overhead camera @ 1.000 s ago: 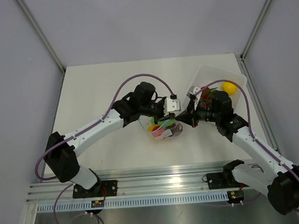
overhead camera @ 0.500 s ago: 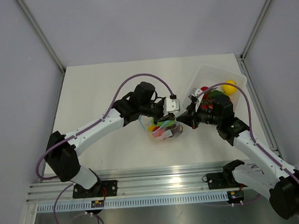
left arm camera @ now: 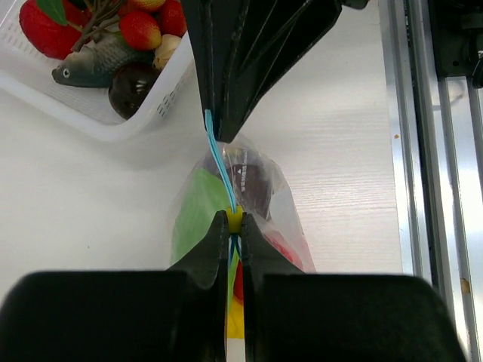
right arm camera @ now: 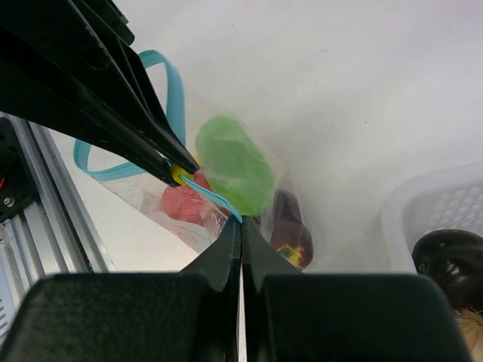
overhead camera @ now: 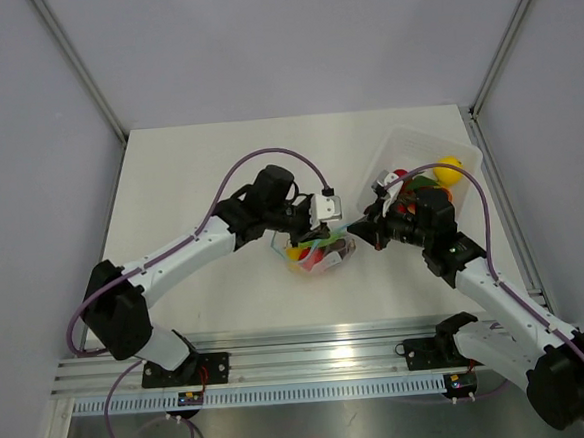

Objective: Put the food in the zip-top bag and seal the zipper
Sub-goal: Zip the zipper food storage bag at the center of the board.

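Observation:
The zip-top bag [overhead camera: 320, 254] hangs between my two grippers just above the table, with the food inside: a green piece [right arm camera: 234, 166], a red piece [right arm camera: 181, 204] and a dark maroon piece [right arm camera: 290, 226]. My left gripper [left arm camera: 235, 219] is shut on the yellow slider of the blue zipper [left arm camera: 219, 162]. My right gripper [right arm camera: 241, 221] is shut on the zipper's end, a short way to the right of the left one. The strip between them runs taut and closed. Behind the slider the blue strip [right arm camera: 162, 75] still loops apart.
A clear rigid tub [overhead camera: 463, 149] stands at the back right beside the right arm, holding more toy food: a yellow piece [overhead camera: 449, 169], strawberries [left arm camera: 139, 29] and a grey fish [left arm camera: 94, 64]. The aluminium rail [left arm camera: 430, 151] runs along the near table edge.
My left gripper has slid a little to the left along the zipper, away from the right gripper. The right gripper has held the bag's end almost still.

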`<state>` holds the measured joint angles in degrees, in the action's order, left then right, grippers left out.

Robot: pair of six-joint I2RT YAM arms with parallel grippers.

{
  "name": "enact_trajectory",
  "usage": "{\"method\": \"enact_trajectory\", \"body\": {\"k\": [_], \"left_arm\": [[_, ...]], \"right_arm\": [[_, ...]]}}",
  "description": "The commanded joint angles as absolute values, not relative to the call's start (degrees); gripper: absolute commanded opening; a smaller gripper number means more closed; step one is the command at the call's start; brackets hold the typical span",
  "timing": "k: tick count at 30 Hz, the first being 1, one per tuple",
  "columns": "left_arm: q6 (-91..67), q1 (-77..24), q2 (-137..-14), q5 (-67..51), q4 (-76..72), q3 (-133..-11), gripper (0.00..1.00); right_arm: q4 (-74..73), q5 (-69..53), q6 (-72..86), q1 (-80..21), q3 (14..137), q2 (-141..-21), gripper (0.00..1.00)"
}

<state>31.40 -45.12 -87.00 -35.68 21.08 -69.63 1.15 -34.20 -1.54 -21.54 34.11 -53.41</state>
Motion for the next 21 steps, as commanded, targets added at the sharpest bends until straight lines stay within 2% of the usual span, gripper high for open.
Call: {"method": "enact_trajectory", "body": {"k": [1,21], "left_arm": [[30.41,-44.12,-82.53,-33.67,24.61,-67.42,0.0],[29.0,-40.17,-69.27,-25.14,30.59,-57.84,0.0]], "right_arm": [[6.41,-26.9,-0.62,-21.27,34.63,-53.35,0.0],[7.82,-20.75,5.71,-21.27,34.54,-55.28,0.0]]}}
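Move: The left gripper already pinches the yellow slider; the zipper's open left end lies about 11 cm to its left, 1 cm back and some 4 cm lower. The right fingertips, gripping the zipper's other end, are roughly 5 cm to the slider's right and 2 cm farther out; from them that open end is some 16 cm left, 3 cm back and 4 cm down. From the left hand, the red food is about 3 cm left, 4 cm back and 8 cm below. Draw the left gripper steadily left, about 7 cm along the zipper towards its open end, staying nearly level, keeping the slider pinched and letting the wrist swing some 10 degrees counter-clockwise. With the right gripper keep hold of the zipper's right end as an anchor, easing it forward about 2 cm with a slight clockwise turn. ##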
